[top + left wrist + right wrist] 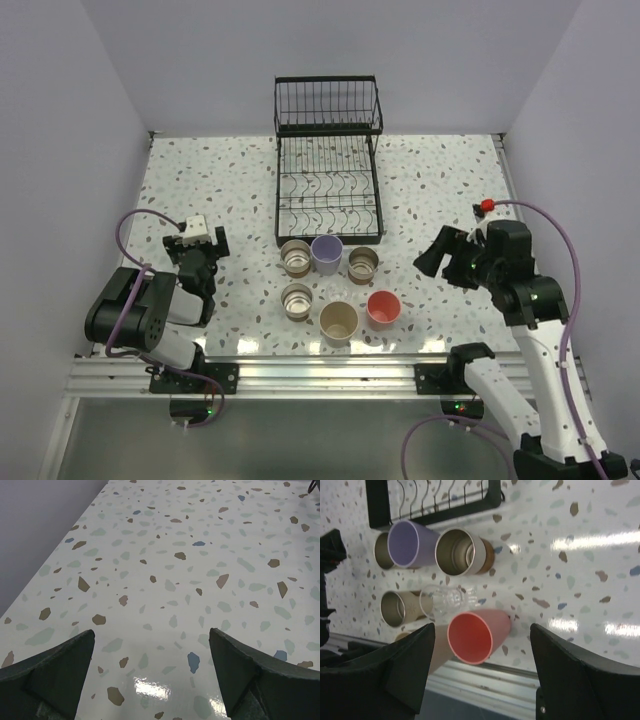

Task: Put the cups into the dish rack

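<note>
The black wire dish rack (pixel 328 190) stands at the back middle, with no cup in it. In front of it stand a brown cup (pixel 295 257), the lavender cup (pixel 327 254) and a second brown cup (pixel 363 264). Nearer are a third brown cup (pixel 297 300), the beige cup (pixel 339 322) and the coral-pink cup (pixel 383 307). My right gripper (pixel 440 255) hovers right of them, open and holding nothing. In the right wrist view the coral cup (pixel 472 637) lies ahead between my fingers, with the clear cup (pixel 445 600) behind it. My left gripper (pixel 196 240) is open over bare table.
The metal rail (pixel 320 372) runs along the table's near edge, just below the beige and coral cups. Walls close in the left, back and right sides. The left wrist view shows the grey wall at the left and the speckled tabletop (pixel 190 570) beyond the left gripper (pixel 151 632).
</note>
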You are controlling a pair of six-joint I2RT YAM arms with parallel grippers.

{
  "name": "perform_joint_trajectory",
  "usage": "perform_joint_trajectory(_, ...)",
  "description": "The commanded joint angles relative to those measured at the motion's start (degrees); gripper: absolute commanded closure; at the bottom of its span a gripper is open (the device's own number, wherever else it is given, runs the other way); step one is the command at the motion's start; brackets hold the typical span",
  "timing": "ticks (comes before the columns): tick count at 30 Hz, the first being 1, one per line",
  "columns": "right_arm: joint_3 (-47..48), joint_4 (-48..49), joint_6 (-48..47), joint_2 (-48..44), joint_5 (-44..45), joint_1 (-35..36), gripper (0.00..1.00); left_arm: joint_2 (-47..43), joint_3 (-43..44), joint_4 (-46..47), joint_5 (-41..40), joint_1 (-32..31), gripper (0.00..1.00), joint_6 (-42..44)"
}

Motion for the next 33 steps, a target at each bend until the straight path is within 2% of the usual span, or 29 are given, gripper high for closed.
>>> perform_joint_trajectory(1,-0.48,-11.46,-3.57,1.02,-5.04,0.93,0.21,-0.3,0.41,8.22,-0.07,0.3,0.0,-0.28)
perform_joint_trajectory(8,-4.52,-12.97,-4.36,3.73,-5.04,4.7,0.21,-0.3,0.41,8.22,-0.07,0.3,0.0,-0.28)
perform_joint_trajectory(12,-5.4,-9.99,-2.08,5.93,-3.11,13.3,0.22,-0.3,0.41,8.13,-0.07,0.3,0.0,-0.37)
perform_joint_trajectory(15,-6.19,-8.13,-1.46,8.04,-2.14,15.6,0.24,-0.3,0.41,8.13,-0.07,0.3,0.0,-0.28)
perform_joint_trajectory(33,-8.65,-1.28,0.29,15.79,2.78,19.03,0.45,-0.21,0.41,8.22,-0.07,0.3,0.0,-0.28)
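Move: The red cup stands about 10 cm to the left of the right hand, some 6 cm nearer the base and 18 cm below. From the red cup, the small metal cup stands roughly 10 cm farther out and 4 cm left, the clear glass 9 cm left and 4 cm out, the tan cup 10 cm left and 3 cm back. The red cup lies some 40 cm right of the left hand, 18 cm back and 3 cm lower. Right hand sinks about 11 cm, back and left towards the red cup, tipping down 25 degrees, fingers partly closing. ##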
